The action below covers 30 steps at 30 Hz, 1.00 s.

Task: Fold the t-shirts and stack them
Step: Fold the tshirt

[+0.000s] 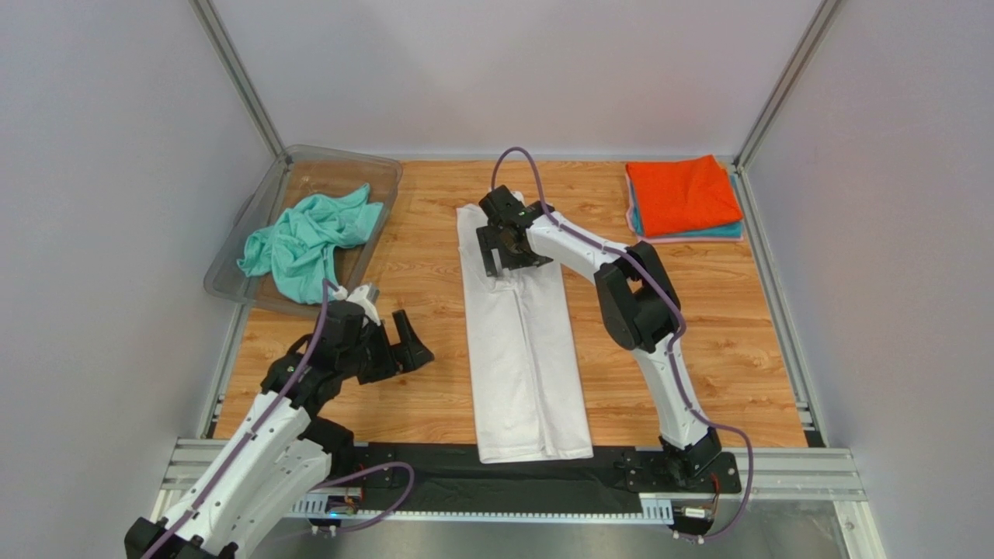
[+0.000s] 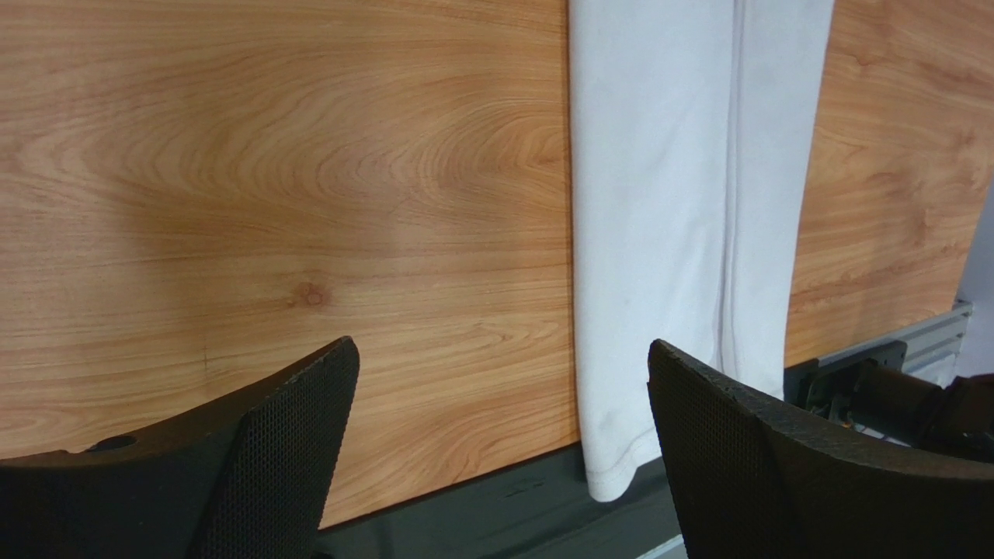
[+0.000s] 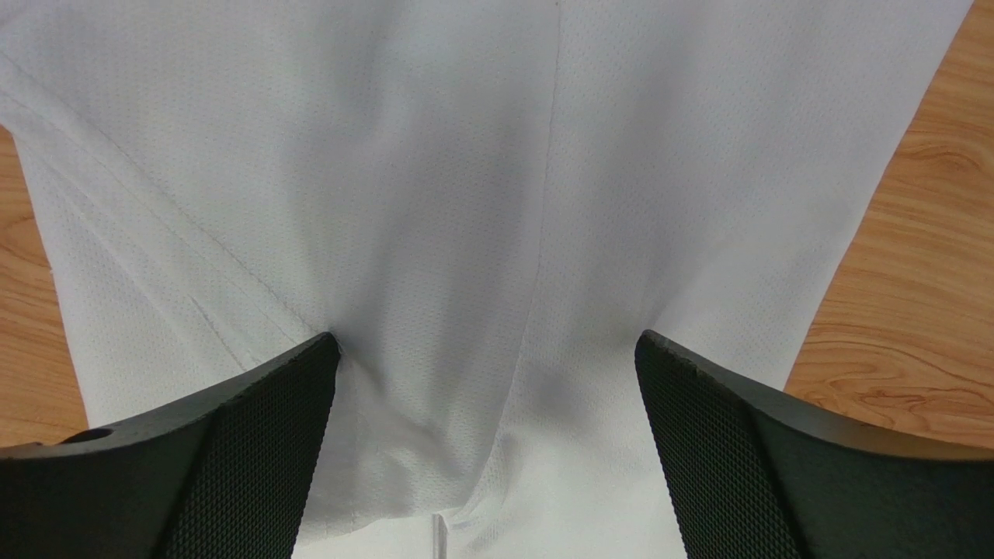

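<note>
A large white t-shirt lies in the middle of the table, folded lengthwise into a long strip; its hem hangs over the near edge. My right gripper stands open at its far end, the fingers spread over the white cloth, which puckers a little between them. My left gripper hovers open and empty over bare wood left of the strip; the left wrist view shows the white t-shirt ahead of the open jaws. A mint-green t-shirt lies crumpled in the tray. An orange t-shirt sits folded on a teal one at the back right.
The clear plastic tray stands at the back left corner. A black strip and metal rails run along the near edge, and grey walls close in the table on three sides.
</note>
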Each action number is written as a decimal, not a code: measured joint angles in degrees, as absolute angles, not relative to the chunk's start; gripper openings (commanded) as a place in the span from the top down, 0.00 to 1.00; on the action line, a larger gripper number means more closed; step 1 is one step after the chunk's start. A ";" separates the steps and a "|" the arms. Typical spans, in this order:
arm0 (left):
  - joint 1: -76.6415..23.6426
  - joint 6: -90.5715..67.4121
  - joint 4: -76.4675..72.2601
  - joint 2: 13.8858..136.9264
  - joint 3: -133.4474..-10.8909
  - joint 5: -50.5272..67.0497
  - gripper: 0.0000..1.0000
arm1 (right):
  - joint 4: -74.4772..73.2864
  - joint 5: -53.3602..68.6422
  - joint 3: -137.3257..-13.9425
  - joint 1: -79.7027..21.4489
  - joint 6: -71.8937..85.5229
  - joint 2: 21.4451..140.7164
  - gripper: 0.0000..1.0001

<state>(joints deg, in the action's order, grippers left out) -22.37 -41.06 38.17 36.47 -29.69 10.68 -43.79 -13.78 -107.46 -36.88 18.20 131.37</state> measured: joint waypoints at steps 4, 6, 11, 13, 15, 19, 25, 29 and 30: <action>-22.37 -42.44 36.73 38.35 -27.29 10.68 0.00 | -44.51 -13.30 -109.73 -35.88 20.27 132.88 0.00; -22.37 -43.03 35.18 38.61 -25.91 11.29 0.00 | -44.60 -12.64 -110.65 -34.96 21.41 133.51 0.00; -22.37 -43.72 29.61 41.39 -24.12 14.81 0.00 | -45.12 -11.66 -113.84 -32.21 22.83 135.55 0.00; -22.37 -44.10 26.81 43.81 -23.77 16.93 0.00 | -45.54 -11.73 -115.63 -31.44 22.90 136.59 0.00; -22.37 -44.29 24.53 46.41 -23.46 19.14 0.00 | -46.26 -11.79 -117.51 -30.81 22.94 137.67 0.00; -22.55 -44.27 21.76 50.00 -23.18 23.22 0.00 | -47.51 -11.79 -120.14 -30.28 22.90 138.82 0.00; -27.00 -44.25 19.66 50.48 -22.94 26.81 0.00 | -50.39 -10.98 -121.36 -30.24 22.65 138.23 0.00; -30.63 -44.31 19.11 50.48 -21.47 28.56 0.02 | -50.22 -10.66 -115.66 -30.35 22.72 130.80 0.00; -31.48 -44.38 19.03 50.50 -20.99 28.67 0.02 | -50.41 -10.61 -113.45 -30.39 22.76 127.98 0.00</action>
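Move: The white t-shirt lies spread under my open right fingertips, its middle roughly 13 cm back and 1 cm to the right. The orange shirt stack is some 17 cm ahead and 33 cm to the right of that hand. From my left hand, the shirt's near-left hem corner, overhanging the table's near edge, is about 13 cm back, 11 cm right and 9 cm below; the teal shirt in the bin is about 30 cm ahead and 21 cm left. Keeping my right fingers open and pressed on the cloth, I drag the t-shirt about 5 cm forward and slightly right, turning 10 degrees clockwise, then lift clear, drawing back a little. Meanwhile my open left hand sinks, then swings right and back some 8 cm towards the near-left hem corner, turning clockwise and tipping further down, without touching it. ##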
